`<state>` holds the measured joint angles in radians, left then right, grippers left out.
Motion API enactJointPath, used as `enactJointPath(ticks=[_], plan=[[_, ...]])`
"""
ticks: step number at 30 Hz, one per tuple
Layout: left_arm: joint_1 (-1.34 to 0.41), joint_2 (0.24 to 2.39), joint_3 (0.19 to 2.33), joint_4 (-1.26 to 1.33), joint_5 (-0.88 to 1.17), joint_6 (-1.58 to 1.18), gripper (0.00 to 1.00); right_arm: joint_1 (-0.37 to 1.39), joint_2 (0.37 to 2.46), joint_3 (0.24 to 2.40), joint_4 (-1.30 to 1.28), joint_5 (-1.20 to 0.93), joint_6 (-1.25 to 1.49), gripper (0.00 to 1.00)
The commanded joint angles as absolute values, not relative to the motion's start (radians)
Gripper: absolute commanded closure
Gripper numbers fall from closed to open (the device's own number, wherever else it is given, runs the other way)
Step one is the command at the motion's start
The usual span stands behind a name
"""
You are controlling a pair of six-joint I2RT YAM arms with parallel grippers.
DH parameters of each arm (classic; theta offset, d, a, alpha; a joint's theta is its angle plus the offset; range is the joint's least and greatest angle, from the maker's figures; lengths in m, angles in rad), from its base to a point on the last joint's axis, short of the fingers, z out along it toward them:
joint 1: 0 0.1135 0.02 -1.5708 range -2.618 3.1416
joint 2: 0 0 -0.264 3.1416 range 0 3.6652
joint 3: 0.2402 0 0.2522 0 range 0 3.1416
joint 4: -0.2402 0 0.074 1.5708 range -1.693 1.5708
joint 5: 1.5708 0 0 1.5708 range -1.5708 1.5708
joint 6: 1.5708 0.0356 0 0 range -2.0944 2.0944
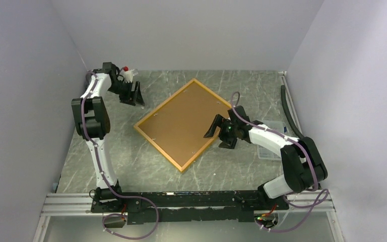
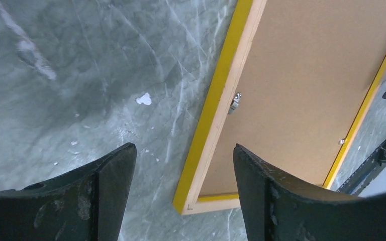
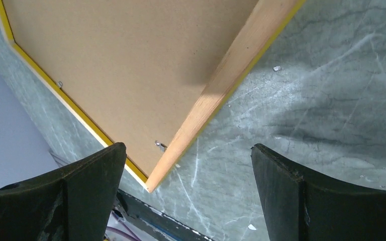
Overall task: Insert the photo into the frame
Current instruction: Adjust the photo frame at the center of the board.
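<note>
The frame lies face down in the middle of the table, its narrow yellow border and light wood rear rim showing. A brown backing board fills it, with small metal tabs along the inner edge. The photo is hidden in every view. My left gripper hangs open at the back left, apart from the frame; in its wrist view the jaws stand wide above a frame corner. My right gripper is open over the frame's right edge, with nothing between its fingers.
A clear plastic box lies under the right arm near the right wall. A black strip runs along that wall. A small white and red item sits by the left wrist at the back. Walls close three sides.
</note>
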<state>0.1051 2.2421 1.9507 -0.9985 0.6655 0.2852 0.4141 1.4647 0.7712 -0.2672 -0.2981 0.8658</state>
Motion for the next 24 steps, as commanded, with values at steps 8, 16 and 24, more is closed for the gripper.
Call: enactJointPath(ticks=[8, 16, 24], plan=[[0.087, 2.29, 1.838, -1.007, 0.743, 0.303, 0.43, 0.403, 1.586, 0.839, -0.107, -0.326, 0.887, 0.0], [0.073, 2.285, 1.738, -1.033, 0.734, 0.363, 0.54, 0.314, 1.649, 0.956, -0.147, -0.317, 0.848, 0.0], [0.007, 2.192, 1.565, -1.121, 0.788, 0.472, 0.68, 0.21, 1.663, 1.011, -0.188, -0.306, 0.799, 0.0]])
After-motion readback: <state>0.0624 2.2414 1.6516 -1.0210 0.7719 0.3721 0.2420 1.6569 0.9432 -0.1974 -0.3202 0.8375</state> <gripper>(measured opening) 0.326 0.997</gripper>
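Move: The left hand's target is the frame's upper-left bar just above its left corner, about 6 cm back, 2 cm right and 7 cm below. That corner lies 8 cm back and 1 cm left of the hand, and the far corner about 13 cm ahead and 25 cm right. Under the right hand's open fingers runs the frame's right-hand bar, roughly 2 cm ahead, 1 cm left and 4 cm lower; the parts box sits some 25 cm right of this hand, 1 cm ahead. Down and back towards the frame's left corner, the left hand sinks about 6 cm and draws back some 9 cm, drifting right, its fingertips tipping back about 15 degrees as the fingers close around the upper-left bar and drag it back and to the right. The right hand, fingers still wide open astride the right-hand bar, travels about 9 cm forward and a little right along that side, its outer finger coming up close against the bar. ##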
